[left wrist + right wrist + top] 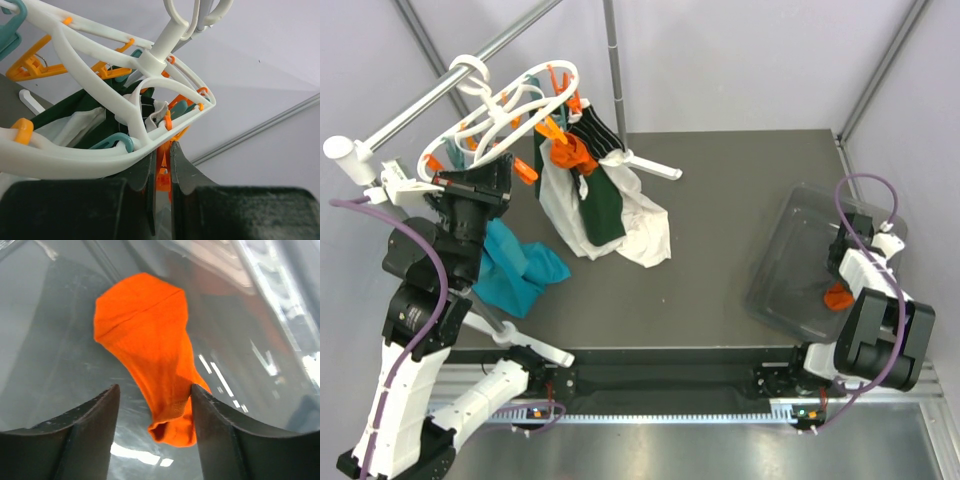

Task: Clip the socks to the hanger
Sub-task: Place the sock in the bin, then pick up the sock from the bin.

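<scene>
The white oval hanger (510,100) hangs by its hook from the rail at the back left, ringed with orange clips. My left gripper (162,147) is shut on one orange clip (165,172) just under the hanger's ring (90,160). An orange sock (570,152) and a dark striped sock (595,135) are pegged at the ring's right side. Another orange sock (145,330) lies on the floor of the clear bin (790,250). My right gripper (155,387) is down in the bin, jaws apart. The sock's cuff lies between them against the right finger (210,420).
A grey metal rail (430,100) crosses the back left corner. A white cloth (640,225) and a dark-green cloth (600,205) hang from the hanger down to the table. Teal cloths (520,265) lie beside my left arm. A white stand foot (655,165) rests behind the cloths.
</scene>
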Robot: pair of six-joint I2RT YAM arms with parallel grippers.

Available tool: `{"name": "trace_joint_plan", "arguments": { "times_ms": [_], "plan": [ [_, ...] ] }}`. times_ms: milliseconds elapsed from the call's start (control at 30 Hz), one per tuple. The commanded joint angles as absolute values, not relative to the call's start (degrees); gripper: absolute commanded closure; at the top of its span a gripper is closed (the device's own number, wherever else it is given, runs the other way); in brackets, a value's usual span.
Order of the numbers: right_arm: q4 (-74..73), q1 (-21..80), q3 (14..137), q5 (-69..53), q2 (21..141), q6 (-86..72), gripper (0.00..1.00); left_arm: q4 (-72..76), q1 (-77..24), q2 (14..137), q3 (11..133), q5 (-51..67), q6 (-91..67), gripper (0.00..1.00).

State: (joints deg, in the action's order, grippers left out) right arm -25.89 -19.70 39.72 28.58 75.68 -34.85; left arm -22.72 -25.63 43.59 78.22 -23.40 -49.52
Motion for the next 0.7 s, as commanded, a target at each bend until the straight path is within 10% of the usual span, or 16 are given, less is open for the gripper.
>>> {"name": "trace_joint_plan", "arguments": {
  "times_ms": [0, 200, 500, 667],
  "plan": [
    [-23.1, -20.0, 40.0, 26.5, 77.4, -39.3, 0.44, -30.3, -26.1, 43.7, 77.0, -17.8, -50.6, 1.0],
    [-22.4, -20.0, 38.5, 26.5, 77.8, -42.0, 0.49, -30.9, -26.1, 42.5, 77.3, -19.5, -49.1, 1.0],
    [-22.8, -19.3, 34.2, 12.3, 68.6, -64.4, 0.98, -29.8, -26.1, 42.9, 75.6, -18.5, -49.5, 1.0],
    [-22.8, -15.3, 30.1, 15.5, 54.3, -84.1, 0.99, -30.1, -26.1, 42.5, 76.0, -19.2, -49.3, 1.0]
  ]
}}
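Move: The orange sock lies in the bin just off the right hand's open fingers: its middle is about 2 cm ahead, 3 cm to the right and 3 cm below, its nearer end between the fingertips. The bin's right wall stands some 8 cm to the hand's right, about level with it; the middle of the bin floor is roughly 8 cm ahead and 1 cm left. From the left hand the sock lies about 70 cm to the right, nearly level forward, some 49 cm lower. Downward first, a slow 2 cm or so, the right hand closes its half-open fingers and pinches the near end of the orange sock, already easing left as they shut. It then sweeps left, about 6 cm in all, and climbs some 3 cm from its lowest point, away from the bin's right wall, the wrist rolling roughly 35 degrees clockwise. ##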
